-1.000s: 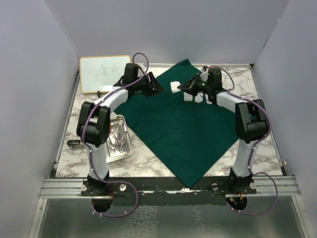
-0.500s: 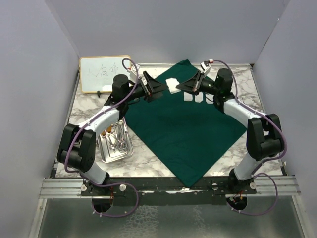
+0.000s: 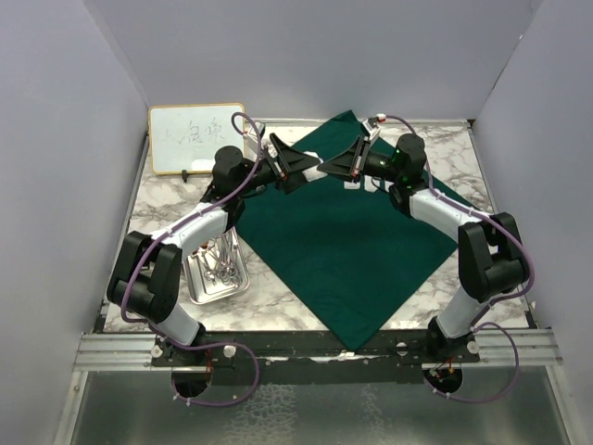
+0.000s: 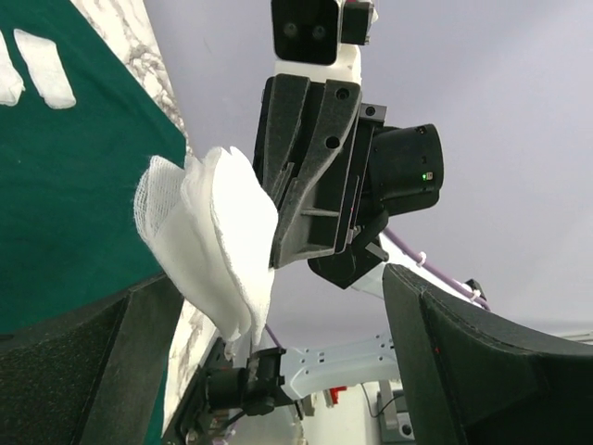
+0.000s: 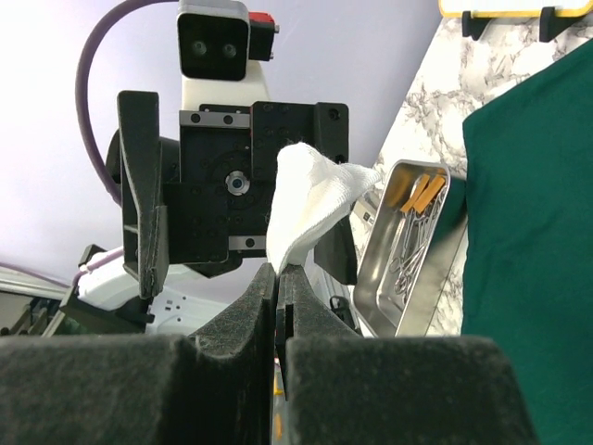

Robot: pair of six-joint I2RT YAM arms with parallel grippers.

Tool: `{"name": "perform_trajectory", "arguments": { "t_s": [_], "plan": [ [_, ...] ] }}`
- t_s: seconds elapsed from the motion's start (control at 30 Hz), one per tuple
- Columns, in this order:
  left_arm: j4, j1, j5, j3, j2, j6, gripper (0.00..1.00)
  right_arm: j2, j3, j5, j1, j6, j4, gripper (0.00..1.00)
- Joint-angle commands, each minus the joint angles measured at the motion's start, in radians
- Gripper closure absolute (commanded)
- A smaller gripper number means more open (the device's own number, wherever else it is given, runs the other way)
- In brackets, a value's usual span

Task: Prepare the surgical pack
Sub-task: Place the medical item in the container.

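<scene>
The dark green drape [image 3: 343,241] lies spread as a diamond on the marble table. Above its far corner my two grippers meet tip to tip. My right gripper [image 5: 278,269] [image 3: 326,169] is shut on the lower edge of a folded white gauze square [image 5: 310,199] [image 4: 213,241], which stands up from its fingertips. My left gripper [image 4: 278,306] [image 3: 304,171] is open, its fingers [image 4: 463,362] wide on either side of the gauze without touching it. More gauze pieces [image 3: 361,183] [image 4: 42,65] lie on the drape. The steel tray [image 3: 199,289] holds silver instruments [image 5: 412,246].
A wood-framed whiteboard [image 3: 195,137] leans at the back left corner. The tray sits left of the drape, under the left arm's forearm. Grey walls close in the table on three sides. A metal rail [image 3: 315,345] runs along the near edge.
My left gripper's jaws have spread wide around the gauze. The right gripper stays shut on it. Both arms have risen over the far part of the drape.
</scene>
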Motion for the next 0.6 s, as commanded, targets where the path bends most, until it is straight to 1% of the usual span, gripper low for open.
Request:
{"name": "perform_trajectory", "arguments": {
  "t_s": [0.0, 0.13, 0.27, 0.57],
  "plan": [
    [0.074, 0.001, -0.030, -0.013, -0.024, -0.035, 0.14, -0.040, -0.020, 0.001, 0.002, -0.020, 0.014, 0.99],
    [0.077, 0.001, -0.046, -0.027, -0.039, -0.033, 0.28, -0.055, -0.035, 0.028, 0.002, -0.037, -0.007, 0.99],
    [0.080, 0.001, -0.057, -0.031, -0.040, -0.035, 0.39, -0.063, -0.037, 0.035, 0.002, -0.046, -0.020, 0.99],
    [0.081, 0.001, -0.078, -0.015, -0.036, -0.023, 0.54, -0.081, -0.066, 0.038, 0.002, -0.036, -0.008, 0.99]
  ]
}}
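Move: The gauze, the medical item, is pinched in the right fingers. Its middle is about 3 cm to the right hand's left and 1 cm farther out. From the left hand it is some 2 cm right, 1 cm ahead and 2 cm lower, between the open fingers. The nearest loose gauze lies roughly 18 cm ahead, 8 cm right of the right hand and 26 cm below. The tray's middle is about 24 cm left of the left hand, 3 cm back and 27 cm down. Around the gauze held out by the right hand, the left fingers close from almost fully open to about half, one above it and one below, while the left hand stays nearly in place. The right hand keeps its shut pinch on the gauze and eases back about 1 cm, bringing it close to the left's lower finger. ##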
